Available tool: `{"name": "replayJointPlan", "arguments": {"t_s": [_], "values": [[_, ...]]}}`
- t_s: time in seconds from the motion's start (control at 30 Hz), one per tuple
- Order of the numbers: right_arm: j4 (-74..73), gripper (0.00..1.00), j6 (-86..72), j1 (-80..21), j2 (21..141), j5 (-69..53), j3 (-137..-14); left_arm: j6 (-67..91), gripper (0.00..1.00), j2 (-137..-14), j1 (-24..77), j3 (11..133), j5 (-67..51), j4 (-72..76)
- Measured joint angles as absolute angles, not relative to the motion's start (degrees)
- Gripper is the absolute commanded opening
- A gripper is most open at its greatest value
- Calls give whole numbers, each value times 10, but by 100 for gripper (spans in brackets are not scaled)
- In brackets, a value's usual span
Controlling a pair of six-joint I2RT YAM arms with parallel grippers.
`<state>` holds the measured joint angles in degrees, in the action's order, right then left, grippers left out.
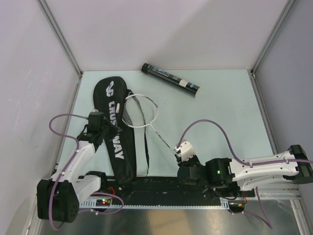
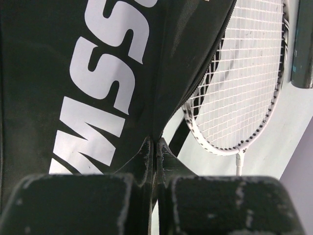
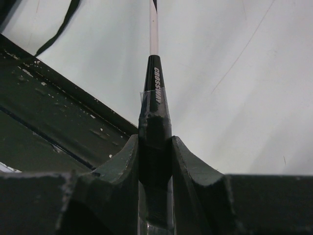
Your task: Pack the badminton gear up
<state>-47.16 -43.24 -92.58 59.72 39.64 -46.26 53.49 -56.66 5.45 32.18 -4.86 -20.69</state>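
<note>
The long black bag point(image 1: 116, 139) lettered CROSSWAY lies at the left of the table. My left gripper point(image 1: 103, 128) is shut on the edge of its fabric point(image 2: 156, 147), holding the flap point(image 2: 186, 58) up. A white-strung racket point(image 1: 141, 111) lies beside it, its head point(image 2: 244, 88) partly under the raised flap. The thin shaft point(image 1: 159, 132) runs toward my right gripper point(image 1: 179, 153), which is shut on the black handle point(image 3: 155, 122). The dark teal-printed tube point(image 1: 170, 79) lies at the back of the table and shows at the right edge point(image 2: 303, 49) of the left wrist view.
A black rail point(image 1: 161, 183) runs along the near edge between the arm bases, close under the right gripper point(image 3: 49, 127). The bag's strap point(image 1: 146, 156) trails toward the rail. Grey walls with metal posts point(image 1: 61, 36) enclose the table.
</note>
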Motion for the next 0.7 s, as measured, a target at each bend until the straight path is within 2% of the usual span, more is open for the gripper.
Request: {"name": "replayJointPlan", "arguments": {"t_s": [0.43, 0.7], "values": [[-292, 0, -348, -899, 716, 410, -461, 545, 0, -574, 69, 322, -70, -185], [-194, 0, -283, -879, 780, 373, -466, 543, 0, -580, 78, 322, -97, -179]]}}
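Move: The right hand holds the racket by its grip; the bag's side opening lies about 30 cm to its left, 25 cm ahead and 7 cm below, the racket head roughly 27 cm ahead and 24 cm left, and the shuttlecock tube some 48 cm ahead and 3 cm left. From the left hand, which pinches the opening's rim, the racket head is about 12 cm ahead and 12 cm right, slightly lower; the bag's middle is about level, 2 cm left and 5 cm below. Still gripping the handle, the right hand slides the racket head sideways into the bag's opening, sweeping some 9 cm to the left and sinking about 3 cm as its fingers tip slightly more upright. The closed left hand keeps its pinch on the rim, holding the flap up and drawing it 2 to 3 cm right over the oncoming frame. ##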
